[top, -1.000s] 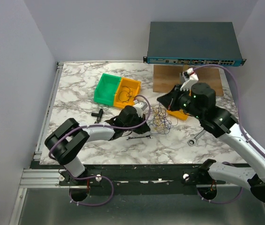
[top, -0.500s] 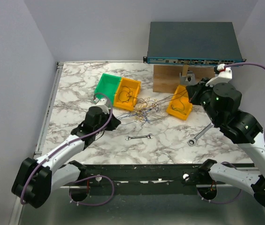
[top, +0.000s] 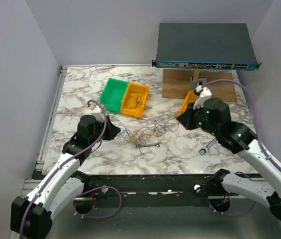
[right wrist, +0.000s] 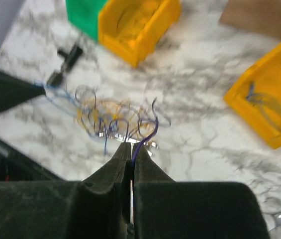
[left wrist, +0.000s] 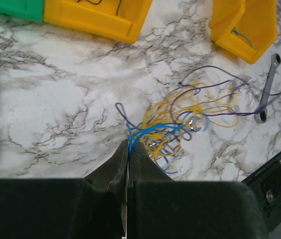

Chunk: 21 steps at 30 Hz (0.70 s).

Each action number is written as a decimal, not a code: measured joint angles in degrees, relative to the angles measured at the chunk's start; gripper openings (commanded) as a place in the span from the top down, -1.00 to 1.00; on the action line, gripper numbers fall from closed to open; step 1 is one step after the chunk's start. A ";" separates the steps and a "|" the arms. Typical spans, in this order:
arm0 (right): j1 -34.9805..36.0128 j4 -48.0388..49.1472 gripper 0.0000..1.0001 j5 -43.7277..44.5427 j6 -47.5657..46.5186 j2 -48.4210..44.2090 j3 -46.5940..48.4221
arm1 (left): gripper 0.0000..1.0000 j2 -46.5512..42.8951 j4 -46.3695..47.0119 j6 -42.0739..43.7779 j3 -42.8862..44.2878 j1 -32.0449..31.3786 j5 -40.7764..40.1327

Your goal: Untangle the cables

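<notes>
The cables (top: 145,134) form a loose tangle of thin blue, yellow-orange and dark purple wires on the marble table between my two grippers. My left gripper (top: 114,130) sits at the tangle's left side, shut on a blue cable (left wrist: 145,130) that runs from its tips (left wrist: 129,147) into the heap (left wrist: 185,117). At the tangle's right side, my right gripper (top: 181,119) is shut on a dark purple cable (right wrist: 147,133), which rises from its tips (right wrist: 132,147) toward the blurred heap (right wrist: 111,117).
A small silver wrench (top: 151,145) lies under the tangle's near edge. A larger wrench (top: 209,146) lies right. Green bin (top: 112,93) and yellow bin (top: 136,98) stand behind. Another yellow bin (top: 186,103) sits by my right arm. A network switch (top: 205,47) rests on a wooden block (top: 176,83).
My left gripper has drawn leftward from the centre with the blue cable. My right gripper swung out right, then came back lower. The tangle was pulled wide and now hangs looser.
</notes>
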 measured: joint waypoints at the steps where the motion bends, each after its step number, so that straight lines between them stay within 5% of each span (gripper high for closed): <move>1: 0.00 0.37 0.79 -3.13 0.00 0.92 -2.05 | 1.00 -0.44 -0.26 0.26 0.55 -0.09 0.52; 3: 0.00 0.79 0.42 -8.81 0.02 2.95 -5.51 | 1.00 -1.33 -0.59 0.63 1.07 -0.20 1.33; 6: 0.00 1.75 0.27 -15.06 -0.09 5.25 -9.03 | 0.95 -1.84 -1.51 0.87 1.92 -0.35 1.97; 10: 0.00 3.74 0.41 -19.67 -0.35 7.37 -10.88 | 0.02 -1.05 -4.39 1.27 3.74 -0.46 1.36; 13: 0.00 6.12 0.28 -21.29 -0.24 8.17 -11.65 | -0.35 -0.31 -8.15 0.98 5.81 -1.38 -1.84; 16: 0.00 8.24 -0.27 -22.10 0.26 8.22 -12.31 | -0.50 -0.59 -10.86 1.49 7.26 -4.55 -5.57; 21: 0.00 10.01 -0.40 -22.12 1.01 8.79 -12.37 | -0.53 -0.76 -12.46 2.62 9.27 -10.95 -9.42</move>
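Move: Between the hands lies the cable tangle, its blue strands held in the left fingers and a purple strand in the right. From the left hand its middle is about 3 cm ahead, 11 cm right and 13 cm below; from the right hand, some 5 cm ahead, 12 cm left and 28 cm below. The wrench is about 5 cm nearer the bases than the tangle. The left-hand yellow bin stands roughly 20 cm ahead and 6 cm right of the left hand. Sinking fast by about 10 cm, the right hand also swings some 6 cm left and a little back towards the tangle, tipping down and turning counter-clockwise nearly 20 degrees, while its fingers open and let go of the purple strand. The left hand rises some 3 cm, edging back and then slightly right, and opens wide to release the blue strands. ##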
